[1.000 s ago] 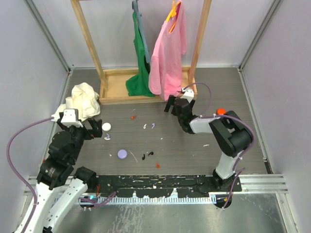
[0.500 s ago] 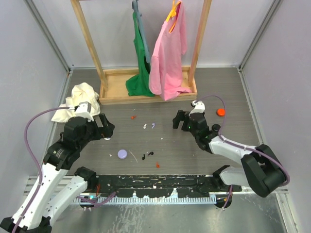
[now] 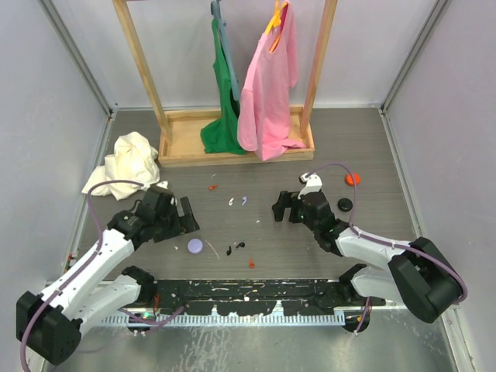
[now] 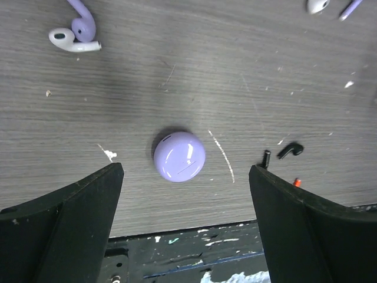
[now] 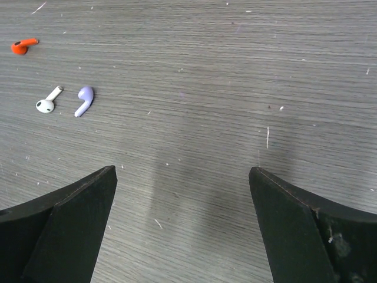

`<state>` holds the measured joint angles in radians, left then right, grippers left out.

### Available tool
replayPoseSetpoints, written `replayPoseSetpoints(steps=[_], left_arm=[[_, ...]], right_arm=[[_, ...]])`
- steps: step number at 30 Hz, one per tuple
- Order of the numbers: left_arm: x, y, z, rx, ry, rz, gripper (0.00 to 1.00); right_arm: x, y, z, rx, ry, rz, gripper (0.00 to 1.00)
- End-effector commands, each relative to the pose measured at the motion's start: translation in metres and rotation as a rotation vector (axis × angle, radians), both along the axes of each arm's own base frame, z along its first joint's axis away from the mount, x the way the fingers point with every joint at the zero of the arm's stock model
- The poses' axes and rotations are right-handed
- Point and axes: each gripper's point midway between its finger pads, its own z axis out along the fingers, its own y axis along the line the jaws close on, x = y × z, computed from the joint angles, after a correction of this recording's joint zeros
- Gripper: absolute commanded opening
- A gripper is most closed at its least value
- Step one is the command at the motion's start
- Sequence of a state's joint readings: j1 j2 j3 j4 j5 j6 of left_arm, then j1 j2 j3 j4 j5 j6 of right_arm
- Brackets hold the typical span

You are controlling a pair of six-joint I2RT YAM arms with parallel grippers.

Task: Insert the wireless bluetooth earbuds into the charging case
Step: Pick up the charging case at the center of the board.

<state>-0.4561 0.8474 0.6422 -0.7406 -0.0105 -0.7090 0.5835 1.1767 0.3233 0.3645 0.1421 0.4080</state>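
Observation:
A round purple charging case point(image 4: 179, 156) lies shut on the grey table, also visible from above point(image 3: 195, 246). My left gripper point(image 4: 185, 170) hangs open over it, fingers point(image 4: 88, 206) wide on either side, not touching; from above this gripper point(image 3: 184, 219) sits just up-left of the case. A white earbud point(image 4: 68, 41) and a purple earbud point(image 4: 82, 26) lie together beyond the case. My right gripper point(image 5: 182, 172) is open over bare table, with another white earbud point(image 5: 48, 101) and purple earbud point(image 5: 84, 100) ahead to its left. From above it point(image 3: 280, 208) is right of that pair point(image 3: 238, 201).
Two black earbuds point(image 3: 235, 248) and a red earbud point(image 3: 251, 264) lie right of the case. Another red earbud point(image 3: 212, 187), an orange case point(image 3: 353, 179) and a black case point(image 3: 345, 204) are scattered around. A wooden clothes rack point(image 3: 232, 147) and crumpled cloth point(image 3: 128, 159) stand behind.
My left arm has swung right and toward the near edge, bringing its gripper over the purple case. My right arm has moved toward the near edge at the same height.

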Motion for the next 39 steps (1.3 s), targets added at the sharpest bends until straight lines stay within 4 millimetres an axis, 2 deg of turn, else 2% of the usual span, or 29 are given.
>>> replayPoseSetpoints(steps=[1,7,17,22,24,33,39], left_arm=[[0.002,-0.006,-0.006,0.041,0.003,0.023,0.90],[-0.003,-0.007,-0.030,0.192,0.077,-0.023,0.89],[0.000,-0.034,-0.049,0.281,0.099,-0.116,0.88],[0.001,-0.043,-0.055,0.259,0.108,-0.130,0.77],[-0.001,-0.041,-0.064,0.275,0.136,-0.121,0.76],[-0.007,-0.038,-0.079,0.292,0.182,-0.102,0.67],[-0.009,-0.037,-0.084,0.315,0.192,-0.119,0.54]], right_arm=[[0.009,0.006,0.018,0.015,-0.091,0.005,1.00],[0.011,0.005,0.018,-0.010,-0.090,0.000,1.00],[0.012,0.008,0.013,-0.022,-0.081,0.008,1.00],[0.012,0.008,0.012,-0.025,-0.081,0.006,1.00],[0.013,0.008,0.012,-0.027,-0.079,0.006,1.00],[0.012,0.010,0.010,-0.027,-0.075,0.015,1.00],[0.010,0.013,0.011,-0.016,-0.072,0.031,1.00]])
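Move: The round purple charging case lies below the left hand, roughly 9 cm down, about 3 cm to its right and 1 cm back. A white-and-purple earbud pair stands some 6 cm ahead of this hand and 3 cm to its left; the black earbuds lie about 13 cm to its right and 2 cm back. From the right hand, the purple case is around 25 cm left, 11 cm back and 5 cm lower. The purple charging case is straddled by the left hand's fingers, which sink some 8 cm onto it, drawing about 3 cm to the right on the way, while the wrist swings some 20 degrees until the fingers point nearly straight down. In the second half of the descent, the fingers close from wide to a bit over half open, coming up to the case's two sides. ##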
